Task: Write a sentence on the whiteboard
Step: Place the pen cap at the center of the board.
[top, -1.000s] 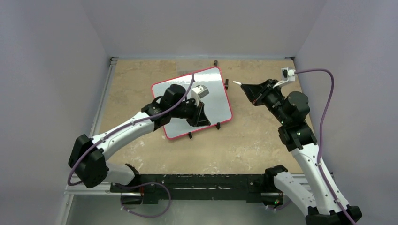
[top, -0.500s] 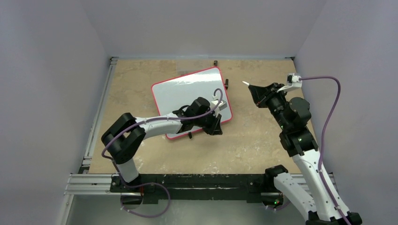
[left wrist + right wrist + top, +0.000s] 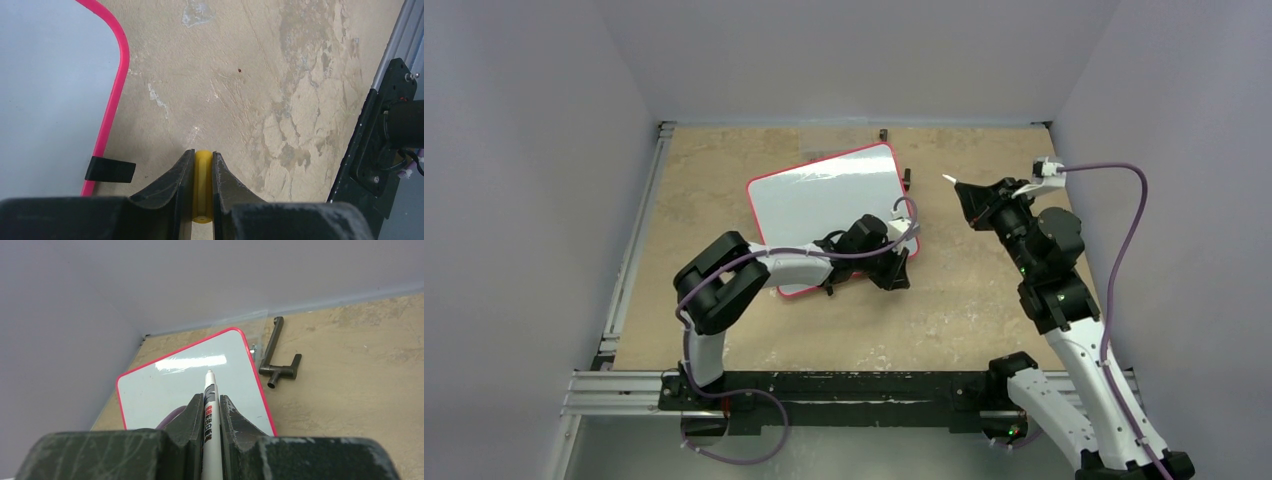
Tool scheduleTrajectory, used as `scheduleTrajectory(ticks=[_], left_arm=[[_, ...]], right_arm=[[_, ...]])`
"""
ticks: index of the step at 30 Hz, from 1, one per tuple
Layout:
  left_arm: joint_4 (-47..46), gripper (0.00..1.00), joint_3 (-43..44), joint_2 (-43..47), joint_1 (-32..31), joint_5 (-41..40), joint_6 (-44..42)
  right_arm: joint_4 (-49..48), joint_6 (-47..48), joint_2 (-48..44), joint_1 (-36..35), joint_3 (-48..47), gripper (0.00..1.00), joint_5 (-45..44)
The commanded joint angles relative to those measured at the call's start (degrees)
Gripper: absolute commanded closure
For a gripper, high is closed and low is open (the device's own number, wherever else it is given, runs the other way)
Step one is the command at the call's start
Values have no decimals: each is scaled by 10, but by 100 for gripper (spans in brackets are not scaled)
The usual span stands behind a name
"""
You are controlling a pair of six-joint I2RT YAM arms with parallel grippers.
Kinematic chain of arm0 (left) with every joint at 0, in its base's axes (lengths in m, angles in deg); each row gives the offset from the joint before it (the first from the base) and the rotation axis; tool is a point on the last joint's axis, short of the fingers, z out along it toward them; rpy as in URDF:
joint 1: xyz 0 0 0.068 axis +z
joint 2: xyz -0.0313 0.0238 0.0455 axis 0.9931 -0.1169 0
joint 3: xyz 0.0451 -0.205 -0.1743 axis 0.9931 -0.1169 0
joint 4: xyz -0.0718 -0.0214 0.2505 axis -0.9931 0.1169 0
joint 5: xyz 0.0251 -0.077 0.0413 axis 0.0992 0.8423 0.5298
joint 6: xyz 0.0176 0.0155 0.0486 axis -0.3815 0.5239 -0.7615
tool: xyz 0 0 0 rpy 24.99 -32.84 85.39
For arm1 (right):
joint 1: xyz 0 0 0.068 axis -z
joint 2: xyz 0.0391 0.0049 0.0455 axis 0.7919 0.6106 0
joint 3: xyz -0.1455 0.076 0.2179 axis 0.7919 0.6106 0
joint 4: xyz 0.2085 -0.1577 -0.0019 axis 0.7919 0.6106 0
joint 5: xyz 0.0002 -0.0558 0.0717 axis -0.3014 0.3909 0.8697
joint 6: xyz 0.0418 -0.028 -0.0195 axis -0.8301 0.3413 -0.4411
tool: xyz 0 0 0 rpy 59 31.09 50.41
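The whiteboard (image 3: pixel 814 195), pale grey with a pink rim, lies tilted on the tan table. No sentence shows on its visible face. My left gripper (image 3: pixel 896 277) hangs just past the board's near right corner, over bare table. In the left wrist view it (image 3: pixel 202 152) is shut on a short yellow cap (image 3: pixel 202 172), with the whiteboard's rim (image 3: pixel 117 75) and a black clip (image 3: pixel 110 170) to its left. My right gripper (image 3: pixel 969 195) hovers to the right of the board, shut on a white marker (image 3: pixel 209 387) that points at the whiteboard (image 3: pixel 165 385).
A black T-shaped tool (image 3: pixel 276 362) lies by the board's far right corner (image 3: pixel 907 178). A small black piece (image 3: pixel 883 133) sits near the back wall. An aluminium rail (image 3: pixel 637 230) runs along the left edge, and the black base rail (image 3: pixel 382 135) lies close to my left gripper.
My left arm swept from over the board's middle to its near right corner and off onto the table. My right gripper shifted slightly right with the marker.
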Motion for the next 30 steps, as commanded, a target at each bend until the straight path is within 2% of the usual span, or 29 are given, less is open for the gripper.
scheduleTrajectory(ticks=[1,6,10,21,30], left_arm=[[-52,100,22,-9,-6,-9,6],[-57,95,23,-16,-11,-12,6],[-59,88,23,-18,-11,-17,6],[-43,53,33,-3,-14,-7,-5],[18,37,32,88,-14,-12,-38]], right_arm=[[-21,15,6,3,-4,100,11],[-22,12,7,3,-3,100,16],[-17,11,4,3,-5,100,13],[9,7,-7,3,-23,100,14],[35,6,-12,3,-49,100,6]])
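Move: The left hand still holds the yellow pen cap low over the bare table; the landing spot is about 4 cm below, 2 cm back and 1 cm right. The near-right board clip is some 7 cm ahead and 4 cm left, the whiteboard's middle about 16 cm ahead and 15 cm left, both about 4 cm lower. From the right hand, that spot is roughly 7 cm back, 9 cm left and 33 cm below. The left hand eases about 1 cm right and down, opens wide to release the pen cap, then rises 2 cm. ##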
